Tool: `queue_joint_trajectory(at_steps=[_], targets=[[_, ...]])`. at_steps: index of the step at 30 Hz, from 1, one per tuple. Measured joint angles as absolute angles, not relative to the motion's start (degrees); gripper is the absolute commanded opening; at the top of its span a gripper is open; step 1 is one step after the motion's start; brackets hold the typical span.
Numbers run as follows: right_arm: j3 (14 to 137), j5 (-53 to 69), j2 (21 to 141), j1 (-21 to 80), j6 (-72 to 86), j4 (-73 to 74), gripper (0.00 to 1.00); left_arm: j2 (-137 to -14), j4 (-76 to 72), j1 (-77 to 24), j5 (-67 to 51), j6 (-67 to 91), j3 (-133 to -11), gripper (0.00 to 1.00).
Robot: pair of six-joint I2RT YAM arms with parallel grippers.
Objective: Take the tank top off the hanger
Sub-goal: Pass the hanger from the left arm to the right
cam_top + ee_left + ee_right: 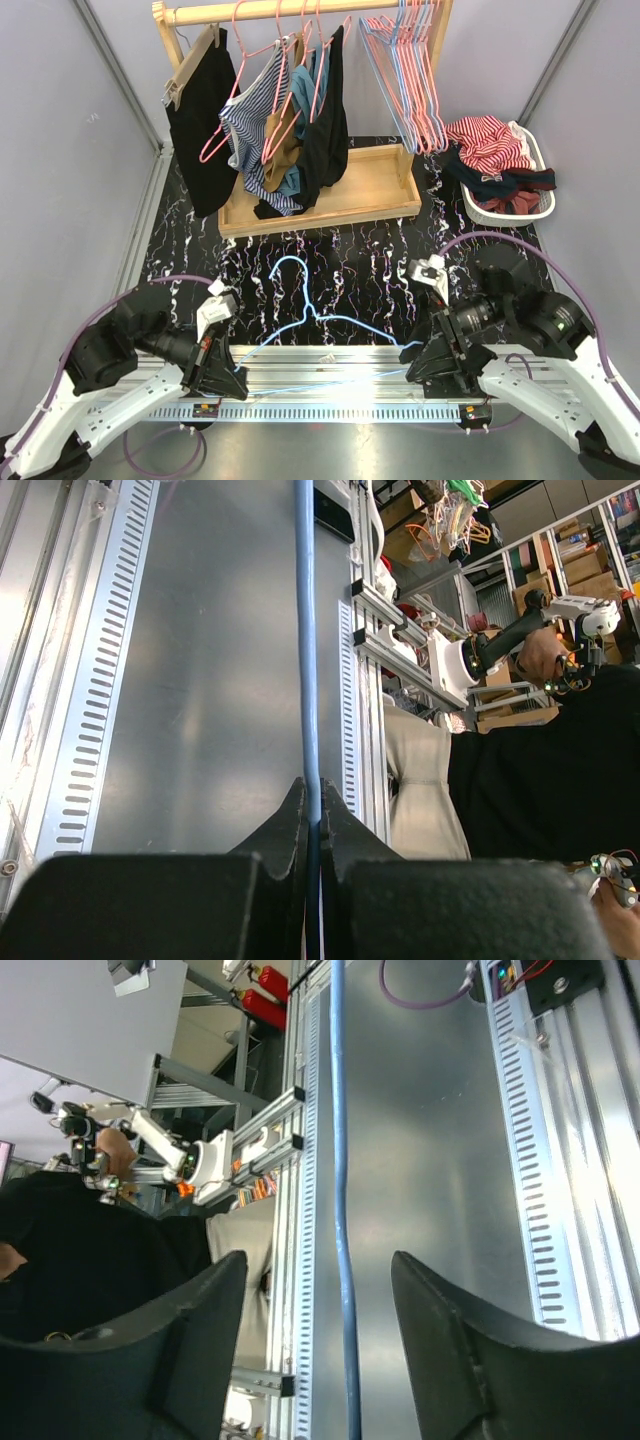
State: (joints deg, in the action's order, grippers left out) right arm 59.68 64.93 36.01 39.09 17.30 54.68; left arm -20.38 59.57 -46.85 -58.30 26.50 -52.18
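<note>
A bare blue wire hanger (306, 295) is held up above the black marbled table between the arms, with no garment on it. Which garment here is the tank top I cannot tell. My left gripper (238, 385) is at the left end of the hanger's bottom wire. In the left wrist view it (312, 795) is shut on that blue wire (306, 630). My right gripper (410, 372) is at the wire's right end. In the right wrist view its jaws (318, 1256) stand open on either side of the wire (338, 1110) without touching it.
A wooden clothes rack (320, 205) stands at the back with dark and striped garments on pink hangers. A bunch of empty hangers (410, 70) hangs at its right end. A white basket (500, 212) at the right holds red-striped and dark clothes. A metal rail (330, 400) runs along the near edge.
</note>
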Motion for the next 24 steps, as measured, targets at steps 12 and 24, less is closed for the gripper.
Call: queue_joint_trajectory(at_steps=[12, 24], targets=[[59.96, 62.78, 39.07, 45.74, 15.31, 59.64, 0.0, -21.56, 61.41, -47.22, -58.33, 24.97, -53.25, 0.0], [62.7, 52.8, 38.79, 46.22, 14.26, 63.33, 0.0, -26.85, 72.6, -47.42, -34.39, 19.46, -62.0, 0.99]])
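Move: Between the right hand's half-open fingers runs the lower bar of the blue hanger near the hanger's right end, about 1 cm back of that hand's point and 1 cm below. From this hand the hook lies some 20 cm ahead and 21 cm left, and the rack's tray about 36 cm ahead, 17 cm left and 25 cm down. From the left hand, shut on the hanger's other end, the right end is roughly 31 cm to the right and 2 cm ahead. Closing while easing about 1.5 cm back and down, the right fingers pinch the hanger's lower bar; shut, they come forward again and sink slightly, rolling some 10 degrees. Only then does the left hand, until now holding still, open wide and let go, heading some 5 cm forward and 2 cm down, its fingers swinging about 15 degrees counter-clockwise. ##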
